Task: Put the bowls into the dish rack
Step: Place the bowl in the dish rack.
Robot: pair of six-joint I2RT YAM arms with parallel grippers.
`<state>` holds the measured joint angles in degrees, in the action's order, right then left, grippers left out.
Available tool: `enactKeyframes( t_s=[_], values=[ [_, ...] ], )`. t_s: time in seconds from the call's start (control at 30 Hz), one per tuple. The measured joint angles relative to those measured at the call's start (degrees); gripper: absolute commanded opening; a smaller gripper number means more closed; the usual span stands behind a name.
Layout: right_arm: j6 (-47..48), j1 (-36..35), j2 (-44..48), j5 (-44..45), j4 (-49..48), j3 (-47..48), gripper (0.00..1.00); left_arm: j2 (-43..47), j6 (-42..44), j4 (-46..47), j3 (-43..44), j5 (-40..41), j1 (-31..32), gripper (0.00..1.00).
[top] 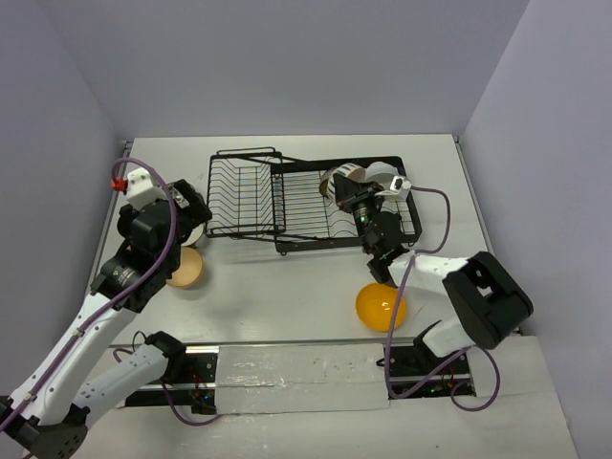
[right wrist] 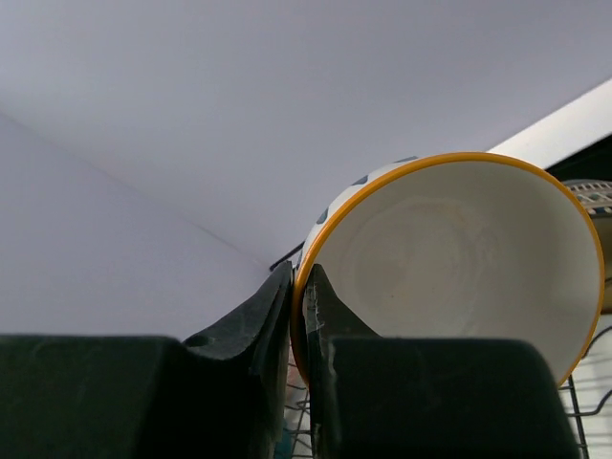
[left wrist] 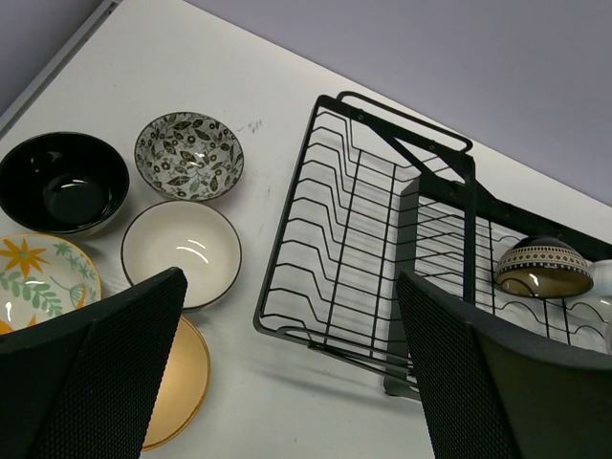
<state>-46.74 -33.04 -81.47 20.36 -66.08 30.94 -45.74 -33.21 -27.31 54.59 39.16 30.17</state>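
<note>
The black wire dish rack point(top: 251, 199) stands at mid-table. My right gripper point(right wrist: 298, 287) is shut on the orange rim of a cream bowl point(right wrist: 459, 258), one finger inside and one outside. In the top view this gripper point(top: 348, 196) holds that bowl point(top: 336, 179) on edge over the rack's right section. My left gripper point(left wrist: 292, 382) is open and empty above the table, left of the rack point(left wrist: 382, 239). Below it lie a black bowl point(left wrist: 62, 182), a leaf-patterned bowl point(left wrist: 189, 155), a white bowl point(left wrist: 182, 251), a flowered bowl point(left wrist: 38, 277) and a tan bowl point(left wrist: 177, 382).
A bright orange bowl point(top: 380, 307) sits on the table in front of the rack, beside the right arm. A band-patterned bowl point(left wrist: 543, 268) and a white bowl point(top: 383, 176) rest in the rack's right section. Walls close in the table on three sides.
</note>
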Motion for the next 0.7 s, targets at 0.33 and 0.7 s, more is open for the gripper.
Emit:
enactKeyframes(
  t_s=[0.33,0.7],
  values=[
    [-1.05,-1.51,-10.32,5.84,-3.78,-1.88,0.0,-0.13,0.02,-0.13,0.0,1.92,4.98,0.98],
    [0.79,-3.41,-15.96,9.4,-4.5,0.96,0.0,-0.68,0.02,-0.2,0.0,2.99,7.87,0.98]
  ],
)
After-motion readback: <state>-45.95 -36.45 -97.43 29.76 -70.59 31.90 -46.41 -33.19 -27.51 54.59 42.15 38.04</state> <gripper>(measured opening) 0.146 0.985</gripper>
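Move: The right hand holds the orange-rimmed bowl over the dish rack. Its place, just in front of the patterned bowl, is about 4 cm ahead of the hand, 1 cm right and some 13 cm below. The patterned bowl lies roughly 8 cm ahead and 1 cm right, the white bowl 9 cm ahead and 13 cm right, both about 12 cm below. From the left hand that place is about 12 cm ahead, 34 cm right and 16 cm below. Still pinching the orange-rimmed bowl by its rim, the right hand lowers it about 9 cm towards the rack wires in front of the patterned bowl, tipping some 10 degrees downward, then levels off and eases slightly forward and left. The left hand, open and empty, drifts about 3 cm right. ##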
